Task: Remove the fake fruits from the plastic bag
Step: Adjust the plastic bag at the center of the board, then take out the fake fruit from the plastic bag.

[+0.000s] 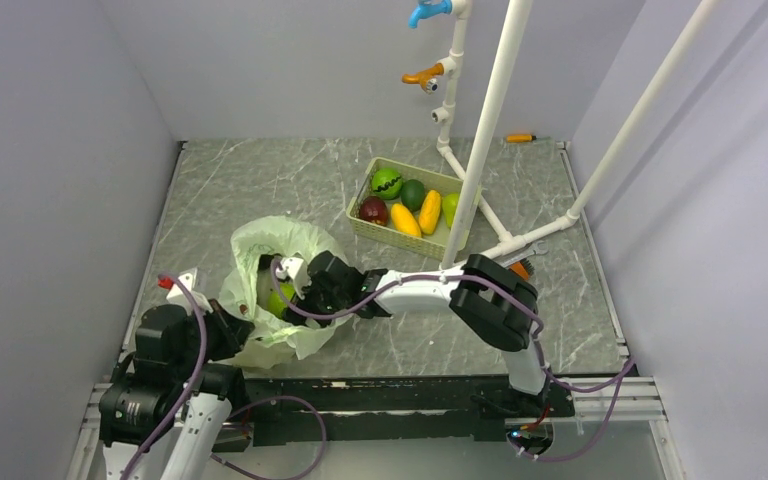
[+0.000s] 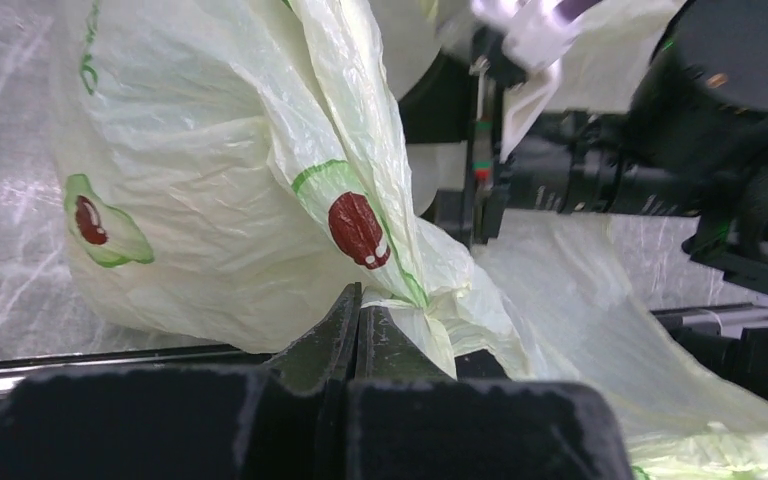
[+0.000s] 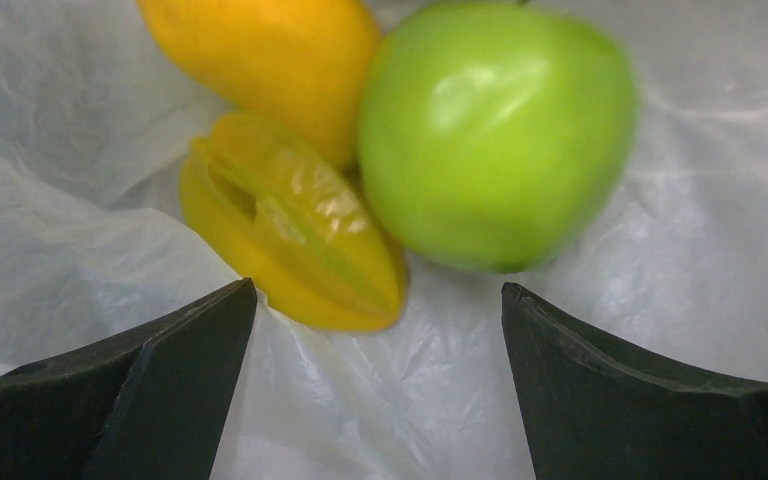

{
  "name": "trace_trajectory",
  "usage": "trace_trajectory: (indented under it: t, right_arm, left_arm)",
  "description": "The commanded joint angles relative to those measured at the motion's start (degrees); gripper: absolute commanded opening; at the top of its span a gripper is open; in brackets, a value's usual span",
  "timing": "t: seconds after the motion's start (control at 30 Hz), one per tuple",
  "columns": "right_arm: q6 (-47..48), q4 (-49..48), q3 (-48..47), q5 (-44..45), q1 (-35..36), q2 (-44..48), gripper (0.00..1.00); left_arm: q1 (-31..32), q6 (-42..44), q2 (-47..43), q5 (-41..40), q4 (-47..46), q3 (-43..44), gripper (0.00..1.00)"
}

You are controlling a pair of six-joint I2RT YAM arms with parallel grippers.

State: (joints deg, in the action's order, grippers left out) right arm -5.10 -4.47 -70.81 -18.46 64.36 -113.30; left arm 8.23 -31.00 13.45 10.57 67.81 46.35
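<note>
The pale-green plastic bag (image 1: 285,240) lies crumpled at the table's front left, its mouth facing right. My left gripper (image 2: 360,300) is shut on a gathered fold of the bag (image 2: 220,180) at its near edge. My right gripper (image 3: 378,300) reaches into the bag's mouth, wide open with nothing between its fingers. Just beyond its tips lie three fake fruits on the bag's film: a bright green round one (image 3: 495,130), a yellow ribbed one (image 3: 295,240) and a yellow smooth one (image 3: 270,55). From above, only a bit of green fruit (image 1: 278,300) shows beside the right gripper (image 1: 295,290).
A beige slotted tray (image 1: 390,238) stands right of centre and holds several fruits, among them a green ball with a zigzag band (image 1: 387,183) and a maroon one (image 1: 373,210). A white pipe frame (image 1: 480,130) rises beside the tray. Walls close both sides.
</note>
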Motion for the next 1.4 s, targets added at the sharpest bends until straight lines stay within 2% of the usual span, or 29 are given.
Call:
trace_trajectory:
  t: [0.0,0.2,0.3,0.43,0.53,0.7,0.9,1.1,1.23,1.27,1.37]
  right_arm:
    - [2.1,2.4,-1.9,4.2,2.0,-3.0,0.94]
    - [0.6,1.5,0.0,13.5,2.4,-3.2,0.94]
    - [1.4,-0.5,0.5,9.7,2.4,-1.3,0.95]
    - [-0.7,-2.6,-0.5,10.1,2.1,2.2,0.95]
    - [2.1,-5.6,-0.8,6.5,2.0,4.1,0.97]
    - [7.8,1.1,-10.8,-0.2,2.3,-2.4,0.99]
    - [8.6,1.7,-13.5,-1.3,3.4,-6.8,0.99]
    - [11.0,3.9,-13.5,2.4,5.1,-10.7,0.99]
    - [10.1,3.1,-13.4,8.9,5.7,-12.5,0.98]
    - [9.4,3.3,-14.0,11.3,5.7,-13.0,0.96]
    - [7.8,2.2,-14.8,17.6,5.6,-13.5,0.82]
  left_arm:
    - [0.0,-1.7,-3.0,-5.4,-2.1,2.7,0.00]
    - [0.0,-1.3,-5.0,-7.8,-1.0,2.9,0.00]
    - [0.0,-0.8,-4.2,-7.6,-0.3,2.3,0.00]
    - [0.0,0.5,-2.2,-7.4,1.2,2.0,0.00]
    - [0.0,1.1,-1.3,-7.2,2.1,2.0,0.00]
    - [0.0,1.0,-3.2,-7.1,1.5,1.4,0.00]
    - [-0.1,0.4,-3.8,-6.2,1.9,1.9,0.00]
    - [0.0,0.9,-4.0,-5.5,2.1,1.0,0.00]
    - [0.0,1.2,-3.8,-5.0,1.7,0.4,0.00]
    - [-0.1,1.3,-3.6,-5.0,1.6,0.3,0.00]
    - [0.0,1.2,-3.1,-4.7,1.2,-0.1,0.00]
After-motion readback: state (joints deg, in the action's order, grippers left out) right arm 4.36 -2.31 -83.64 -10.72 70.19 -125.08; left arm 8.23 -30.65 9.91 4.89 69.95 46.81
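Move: Inside the bag, the ridged yellow star fruit lies about 6 cm to the right hand's left, 1 cm nearer the base and 4 cm below it. The green apple is some 4 cm ahead and 8 cm left of that hand, and the smooth yellow mango 2 cm back and 10 cm left, both about 4 cm lower. From the left hand, which pinches the bag's rim, the star fruit is some 5 cm ahead, 2 cm right and 13 cm below. Down first by nearly 3 cm, then up and about 5 cm to the left, and finally down again some 7 cm, the right hand hops inside the bag until its wide-open fingers straddle the star fruit, rolling roughly 10 degrees and only just starting to close. The left hand keeps its pinch on the rim and draws it about 2 cm left, rising slightly and sinking back. ##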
